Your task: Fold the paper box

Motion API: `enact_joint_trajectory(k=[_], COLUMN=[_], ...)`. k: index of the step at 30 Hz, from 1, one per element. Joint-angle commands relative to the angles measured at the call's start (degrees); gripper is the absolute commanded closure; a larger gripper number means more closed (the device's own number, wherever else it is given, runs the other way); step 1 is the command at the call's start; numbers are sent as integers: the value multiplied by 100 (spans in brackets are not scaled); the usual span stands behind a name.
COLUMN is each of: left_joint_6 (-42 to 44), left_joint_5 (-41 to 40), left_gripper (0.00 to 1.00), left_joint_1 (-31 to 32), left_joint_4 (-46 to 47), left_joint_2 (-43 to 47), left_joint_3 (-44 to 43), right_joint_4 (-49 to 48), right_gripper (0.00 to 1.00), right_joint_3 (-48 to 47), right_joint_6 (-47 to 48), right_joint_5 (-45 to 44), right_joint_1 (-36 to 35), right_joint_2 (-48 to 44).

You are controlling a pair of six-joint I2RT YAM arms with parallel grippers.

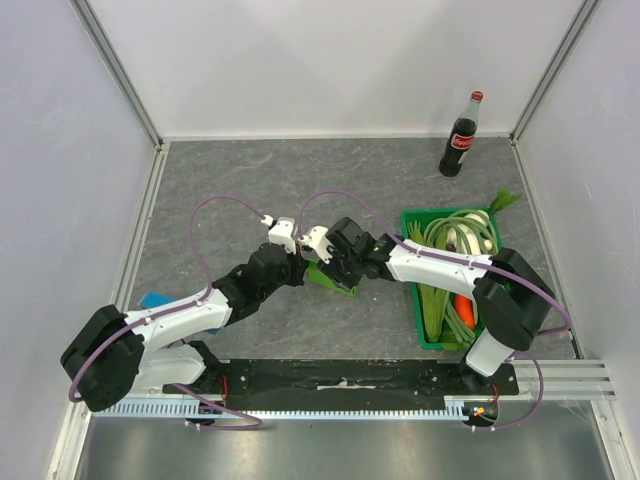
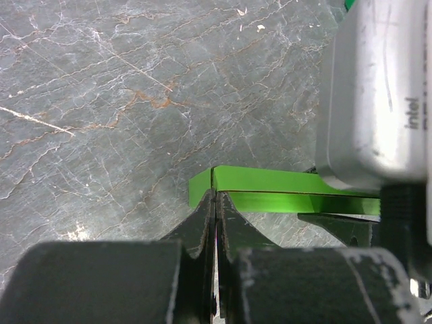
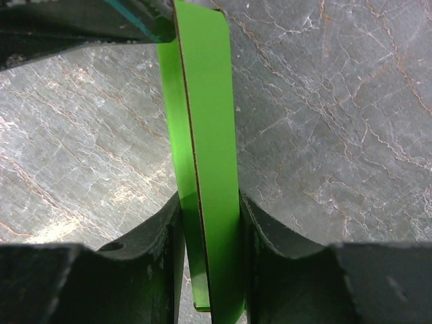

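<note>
The paper box is a lime-green folded card held just above the grey stone tabletop at mid-table, between both arms. My left gripper comes from the left. In the left wrist view its jaws are shut on the thin edge of the paper box at a crease. My right gripper comes from the right. In the right wrist view the paper box stands edge-on as two layers, and the right gripper is opening around it.
A green crate of vegetables stands at the right, under the right arm. A cola bottle stands at the back right. A small blue block lies at the left by the wall. White walls enclose the table.
</note>
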State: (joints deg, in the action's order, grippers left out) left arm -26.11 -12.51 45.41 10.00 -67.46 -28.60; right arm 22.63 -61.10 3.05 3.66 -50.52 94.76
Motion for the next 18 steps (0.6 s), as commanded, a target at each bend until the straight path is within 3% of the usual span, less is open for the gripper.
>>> enact_joint_trajectory(k=[1,8,18], left_joint_6=[-166,-430,-641], left_joint_5=[30,-207,-489], left_gripper=[98,98,98], left_joint_1=[109,117,188], left_joint_4=[-349,-841,-1404], left_joint_2=[-48,-171,-443], left_joint_3=[197,-206,-585], right_joint_4=[-435,-216,398], right_gripper=[59,35,25], right_joint_3=[-104,-139,291], right_joint_6=[-129,-585,-1781], right_joint_5=[-313,-331,-577], right_joint_1=[16,34,130], right_joint_2=[-46,-352,-1345])
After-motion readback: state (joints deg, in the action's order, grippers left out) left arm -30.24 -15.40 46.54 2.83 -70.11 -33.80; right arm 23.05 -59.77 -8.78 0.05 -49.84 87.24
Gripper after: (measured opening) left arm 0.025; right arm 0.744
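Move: The paper box stands between the hands, its middle roughly 5 cm to the right hand's left and about 1 cm ahead, at nearly the same height; the right fingers still straddle its right end. From the left hand, which already pinches the box's left end corner, the middle lies some 5 cm right, 2 cm back and 1 cm lower. The green vegetable basket is about 26 cm to the right hand's right, roughly level ahead, 3 cm lower. The right fingers spread from partly open to about three-quarters open around the right end of the paper box, and the hand, after easing scarcely 1 cm forward, rises about 4 cm up off the box at growing speed, turning clockwise some 10 degrees and lifting its left side a little. Meanwhile the left hand stays put with its fingers shut on the box's left corner, keeping its pinch and tipping only about 5 degrees downward. ##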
